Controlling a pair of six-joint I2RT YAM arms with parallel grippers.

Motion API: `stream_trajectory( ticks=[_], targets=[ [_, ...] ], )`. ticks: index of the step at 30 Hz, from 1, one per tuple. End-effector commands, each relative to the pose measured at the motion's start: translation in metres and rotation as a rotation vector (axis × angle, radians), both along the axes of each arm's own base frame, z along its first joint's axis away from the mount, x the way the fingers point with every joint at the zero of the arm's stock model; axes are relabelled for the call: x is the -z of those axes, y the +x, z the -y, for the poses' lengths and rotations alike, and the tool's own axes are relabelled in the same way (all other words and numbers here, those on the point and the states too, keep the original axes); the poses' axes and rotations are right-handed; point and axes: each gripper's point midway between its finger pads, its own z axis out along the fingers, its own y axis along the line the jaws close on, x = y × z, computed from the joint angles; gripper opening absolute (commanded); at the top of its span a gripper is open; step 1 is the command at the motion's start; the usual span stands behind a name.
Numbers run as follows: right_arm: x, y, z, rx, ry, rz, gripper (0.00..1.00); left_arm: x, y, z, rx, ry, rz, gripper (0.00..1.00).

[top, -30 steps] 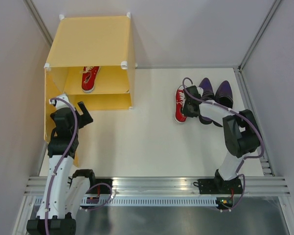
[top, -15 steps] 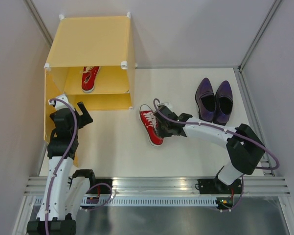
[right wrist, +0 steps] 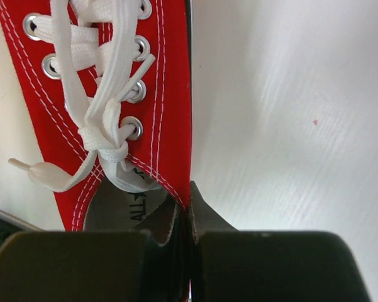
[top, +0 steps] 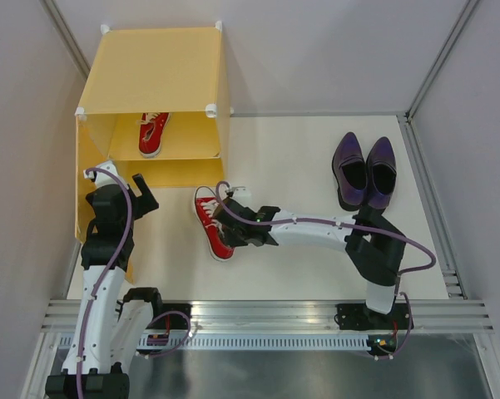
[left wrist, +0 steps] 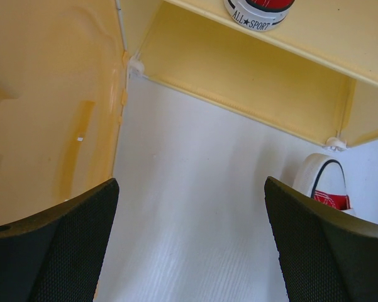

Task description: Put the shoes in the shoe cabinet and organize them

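My right gripper (top: 237, 233) (right wrist: 189, 204) is shut on the side wall of a red sneaker (top: 212, 220) (right wrist: 113, 82), one finger inside the opening and one outside. The sneaker lies mid-table in front of the yellow-orange shoe cabinet (top: 154, 71) (left wrist: 251, 69). A second red sneaker (top: 152, 133) (left wrist: 259, 9) stands on the cabinet's inner shelf. The dark purple slip-on pair (top: 364, 169) sits side by side at the right. My left gripper (top: 121, 179) (left wrist: 192, 245) hangs open and holds nothing, by the cabinet's lower compartment. In its view the held sneaker's white toe cap (left wrist: 324, 185) shows at the right.
The cabinet's open door (top: 85, 179) (left wrist: 44, 107) stands out toward me along the left wall. Grey walls close in left and right. A metal rail (top: 266, 314) runs across the near edge.
My right arm has carried the red sneaker leftward, from beside the purple pair to the middle of the table in front of the cabinet. The left arm has not moved.
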Motion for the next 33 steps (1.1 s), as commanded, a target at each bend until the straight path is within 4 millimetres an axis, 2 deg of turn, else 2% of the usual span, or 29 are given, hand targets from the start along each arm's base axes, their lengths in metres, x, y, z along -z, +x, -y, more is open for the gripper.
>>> stream_trajectory(
  ticks=[1,5,10,11,13,14,15,18,21,26,30,31,33],
  targets=[
    [-0.018,0.021,-0.034,0.116,0.125,0.058,0.01,-0.003,-0.001,-0.004,-0.03,0.003,0.017,0.99],
    [0.006,0.027,-0.044,0.146,0.087,0.053,0.01,-0.003,-0.001,-0.004,-0.032,-0.001,0.015,0.99],
    [0.015,0.031,-0.053,0.179,0.074,0.063,0.01,-0.001,-0.001,-0.005,-0.04,-0.001,0.01,0.99],
    [0.018,0.031,-0.053,0.181,0.069,0.062,0.02,-0.002,-0.001,-0.006,-0.042,-0.002,0.012,0.99],
    [0.018,0.03,-0.054,0.178,0.072,0.056,0.14,-0.001,-0.001,-0.006,-0.044,-0.002,0.009,0.99],
    [0.014,0.03,-0.055,0.169,0.077,0.062,0.22,0.0,-0.001,-0.005,-0.045,-0.003,0.006,1.0],
    [0.011,0.03,-0.056,0.163,0.081,0.067,0.35,-0.001,-0.001,-0.006,-0.05,-0.008,0.01,1.0],
    [-0.006,0.027,-0.057,0.135,0.096,0.095,0.54,0.001,-0.001,-0.005,-0.056,-0.02,0.0,1.0],
    [-0.026,0.024,-0.055,0.102,0.124,0.126,0.64,0.003,-0.003,-0.009,-0.087,-0.024,-0.023,1.0],
    [-0.054,0.023,-0.038,0.075,0.141,0.194,0.65,0.005,-0.013,-0.026,-0.207,-0.022,-0.073,1.0],
    [-0.065,0.02,-0.022,0.055,0.131,0.239,0.68,-0.003,-0.02,-0.041,-0.288,-0.076,-0.057,1.0],
    [-0.073,0.02,-0.016,0.052,0.133,0.259,0.7,-0.003,-0.022,-0.043,-0.304,-0.09,-0.06,1.0],
    [-0.07,0.018,-0.008,0.041,0.118,0.268,0.73,-0.007,-0.026,-0.055,-0.357,-0.098,-0.06,1.0]
  ],
)
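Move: In the right hand, held by the side of its heel opening, is a red shoe; its spot on the table centres about 5 cm ahead, 7 cm left and 5 cm below. The lower compartment's front is some 16 cm ahead and 16 cm left. For the open left hand, the cabinet door is about 7 cm left, 2 cm back and 7 cm below; the shelf shoe is 17 cm ahead, 7 cm right and 5 cm lower. Lowering the held red shoe about 4 cm and easing it some 4 cm left onto the table before the cabinet, the right hand opens its fingers, then rises roughly 10 cm clear. Late on, the left hand, still wide open, swings about 4 cm left and 2 cm back, dipping slightly and turning some 15 degrees counter-clockwise, its outer side pushing the cabinet door outward. ##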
